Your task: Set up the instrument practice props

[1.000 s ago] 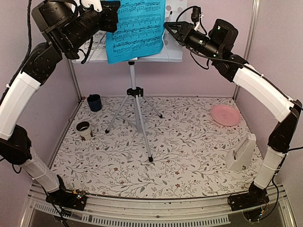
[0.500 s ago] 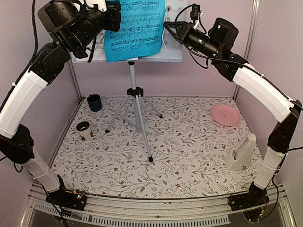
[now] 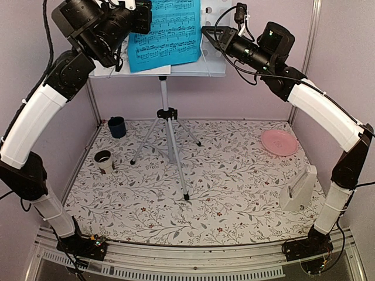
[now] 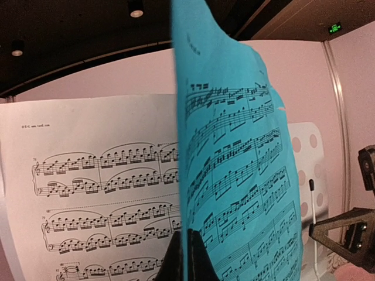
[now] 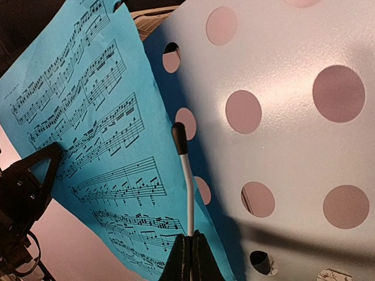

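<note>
The silver tripod music stand stands at the back, and its perforated tray carries the white music sheet on the left. The blue music sheet hangs in front of the tray with my left gripper shut on its left edge. Behind that sheet shows the white sheet. My right gripper is shut on the tray's thin white page-holder rod, just right of the blue sheet. The white pyramid metronome sits on the table at the near right.
A pink round plate lies at the right, behind the metronome. Two small cups stand near the left wall. The stand's legs spread across the middle of the flowered mat. Both arms reach high, close to the back wall.
The right gripper has closed on the page-holder rod. The left arm has swung slightly right, shifting the blue sheet a little on the tray.
</note>
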You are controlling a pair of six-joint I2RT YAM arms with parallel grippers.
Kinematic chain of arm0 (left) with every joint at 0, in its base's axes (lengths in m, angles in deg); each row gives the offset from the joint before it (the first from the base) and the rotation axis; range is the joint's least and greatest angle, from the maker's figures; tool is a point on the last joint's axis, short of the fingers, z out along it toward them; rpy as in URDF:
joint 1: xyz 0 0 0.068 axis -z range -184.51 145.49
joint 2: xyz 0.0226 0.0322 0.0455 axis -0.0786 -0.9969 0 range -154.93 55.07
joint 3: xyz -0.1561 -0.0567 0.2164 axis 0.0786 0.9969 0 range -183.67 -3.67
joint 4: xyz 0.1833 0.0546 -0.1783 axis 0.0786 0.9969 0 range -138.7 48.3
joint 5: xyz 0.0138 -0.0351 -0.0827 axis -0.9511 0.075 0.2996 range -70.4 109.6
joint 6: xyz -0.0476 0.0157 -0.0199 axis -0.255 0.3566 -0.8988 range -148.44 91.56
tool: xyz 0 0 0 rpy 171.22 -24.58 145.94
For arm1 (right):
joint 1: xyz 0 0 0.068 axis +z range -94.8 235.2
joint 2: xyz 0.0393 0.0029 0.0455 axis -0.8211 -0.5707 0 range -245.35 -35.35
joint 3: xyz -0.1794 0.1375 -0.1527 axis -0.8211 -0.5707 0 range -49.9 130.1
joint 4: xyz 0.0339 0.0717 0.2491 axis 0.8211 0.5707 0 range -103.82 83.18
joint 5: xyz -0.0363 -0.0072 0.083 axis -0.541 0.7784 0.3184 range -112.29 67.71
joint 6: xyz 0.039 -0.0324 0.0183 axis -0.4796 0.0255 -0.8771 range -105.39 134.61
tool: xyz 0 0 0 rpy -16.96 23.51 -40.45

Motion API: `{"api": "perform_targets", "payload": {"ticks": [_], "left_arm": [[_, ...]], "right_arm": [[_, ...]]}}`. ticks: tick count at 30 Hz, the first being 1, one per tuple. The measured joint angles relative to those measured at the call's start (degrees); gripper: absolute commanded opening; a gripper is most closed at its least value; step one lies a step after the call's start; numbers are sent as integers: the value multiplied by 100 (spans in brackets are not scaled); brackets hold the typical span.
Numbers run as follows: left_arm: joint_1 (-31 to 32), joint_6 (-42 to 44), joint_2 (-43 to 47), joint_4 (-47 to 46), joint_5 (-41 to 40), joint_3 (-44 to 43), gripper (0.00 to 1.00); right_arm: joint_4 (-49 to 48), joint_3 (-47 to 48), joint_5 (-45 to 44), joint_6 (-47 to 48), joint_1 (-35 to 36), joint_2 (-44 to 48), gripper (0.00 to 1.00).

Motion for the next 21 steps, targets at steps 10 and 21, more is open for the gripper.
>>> {"api": "perform_targets", "payload": {"ticks": [10, 21], "left_arm": [[0, 155, -516, -39, 245, -365, 0], [-17, -50, -896, -42, 807, -579, 0]], "right_arm": [[-87, -17, 46, 472, 63, 0, 0], [-166, -37, 120, 656, 103, 0, 0]]}}
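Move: The left gripper holds the blue score by its left edge. The holder rod, pinched by the right gripper, is about 13 cm to the left gripper's right, some 6 cm ahead and a little lower. The white score is roughly 9 cm ahead of the left gripper, 4 cm to its left, slightly lower. From the right gripper, the blue score's middle lies about 8 cm left and 2 cm ahead, about level. Carry the blue score to the right with the left gripper, about 7 cm, easing some 2 cm forward and down, so its free side passes behind the holder rod; keep the edge pinched. Hold the rod shut in the right gripper and draw it back and left by barely 1–2 cm, clear of the stand's desk. ##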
